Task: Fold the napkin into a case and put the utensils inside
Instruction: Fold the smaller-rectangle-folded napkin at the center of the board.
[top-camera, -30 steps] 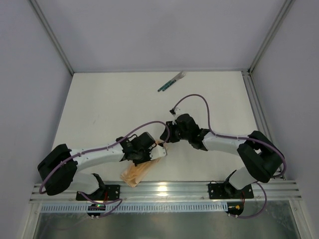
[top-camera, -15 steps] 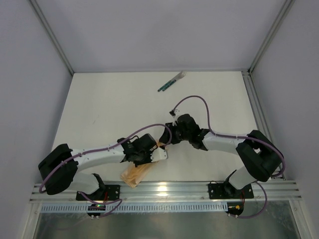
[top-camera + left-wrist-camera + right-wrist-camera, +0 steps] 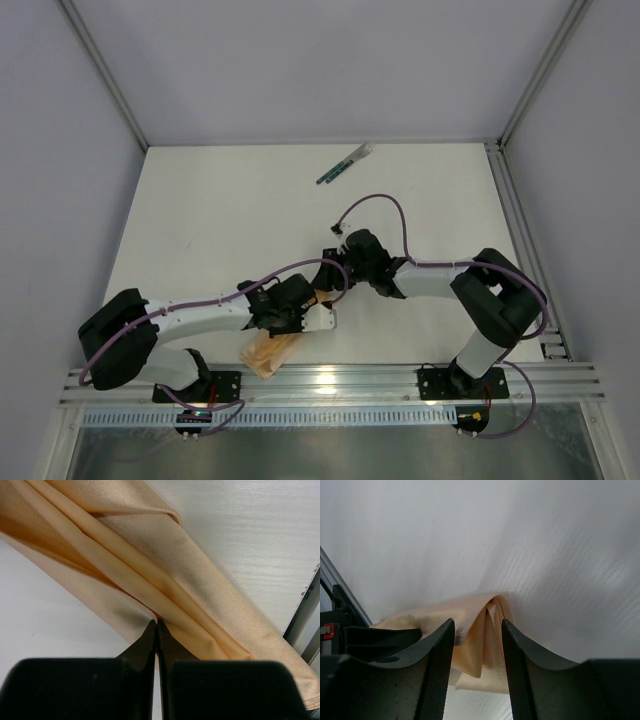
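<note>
The peach-tan napkin (image 3: 268, 352) lies bunched into a long rumpled roll near the table's front edge, between the two arms. My left gripper (image 3: 316, 306) is shut, its black tips (image 3: 156, 623) pinching a fold of the napkin (image 3: 200, 590). My right gripper (image 3: 327, 278) stands open straddling the napkin's raised folded end (image 3: 482, 640); its left finger (image 3: 440, 650) touches the cloth, while the right finger stands apart. The utensils (image 3: 345, 164), slim with green handles and a pale end, lie together at the far middle of the table. No case shape shows.
The white table (image 3: 220, 220) has grey walls on three sides. An aluminium rail (image 3: 330, 385) runs along the near edge, close to the napkin's lower end, and shows at the right of the left wrist view (image 3: 305, 615). Purple cables loop over both arms.
The right gripper's jaws have widened and the right arm has shifted left toward the left gripper. The left gripper has barely moved, still shut on the cloth.
</note>
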You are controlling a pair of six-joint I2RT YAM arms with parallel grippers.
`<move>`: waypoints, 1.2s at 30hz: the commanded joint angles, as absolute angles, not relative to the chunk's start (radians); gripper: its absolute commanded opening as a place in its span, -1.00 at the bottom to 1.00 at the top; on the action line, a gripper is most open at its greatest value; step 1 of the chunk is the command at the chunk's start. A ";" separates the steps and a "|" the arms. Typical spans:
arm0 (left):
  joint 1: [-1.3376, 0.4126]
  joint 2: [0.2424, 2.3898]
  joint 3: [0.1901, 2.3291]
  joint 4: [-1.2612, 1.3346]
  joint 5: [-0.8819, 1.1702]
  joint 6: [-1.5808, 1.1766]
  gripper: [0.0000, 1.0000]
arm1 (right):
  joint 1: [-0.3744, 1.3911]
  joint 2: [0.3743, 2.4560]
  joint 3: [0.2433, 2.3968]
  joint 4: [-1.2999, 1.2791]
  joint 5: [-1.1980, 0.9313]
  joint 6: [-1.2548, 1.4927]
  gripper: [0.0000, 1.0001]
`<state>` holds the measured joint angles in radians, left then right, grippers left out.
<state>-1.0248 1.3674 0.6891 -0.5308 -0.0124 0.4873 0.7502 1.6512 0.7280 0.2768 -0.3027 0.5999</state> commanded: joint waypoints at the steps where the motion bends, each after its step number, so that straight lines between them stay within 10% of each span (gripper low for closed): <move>1: -1.029 1.364 0.676 -0.503 -0.038 0.519 -0.96 | 0.755 1.678 0.749 0.333 -0.330 0.634 -0.13; 9: -1.029 1.353 0.672 -0.486 -0.049 0.520 -0.85 | 0.755 1.667 0.722 0.341 -0.321 0.621 -0.74; 13: -1.029 1.348 0.707 -0.505 -0.041 0.486 -0.33 | 0.753 1.680 0.724 0.336 -0.314 0.606 -0.91; 27: -1.013 1.370 1.130 -1.061 0.138 0.451 -0.25 | 0.752 1.692 0.723 0.316 -0.299 0.535 -0.93; 36: -0.698 1.336 1.069 -1.148 0.058 0.474 -0.35 | 0.753 1.684 0.730 0.314 -0.302 0.480 -0.92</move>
<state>-0.7387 1.3617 1.0824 -1.1053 0.0853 0.4561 0.7502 1.6848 0.7193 0.2916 -0.3130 0.5224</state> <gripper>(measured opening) 0.335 0.050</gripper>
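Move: My right hand goes for the napkin's far right end, almost under its open fingers: about 1 cm back and 1 cm below. The near left end of the narrow folded napkin lies some 16 cm to this hand's left and 17 cm back. My left hand is already shut at the napkin's open fold, with the far end about 8 cm ahead and 9 cm right, and the near end some 8 cm back and 7 cm left. I dip my right hand about 1 cm and close its fingers on the layered far end of the napkin, then keep that pinch nearly in place. Once it is shut, my left fingers open about a third and come free of the fold; I lift that hand some 10 cm, drifting right, then swing it about 9 cm left off the cloth, turning counter-clockwise. ##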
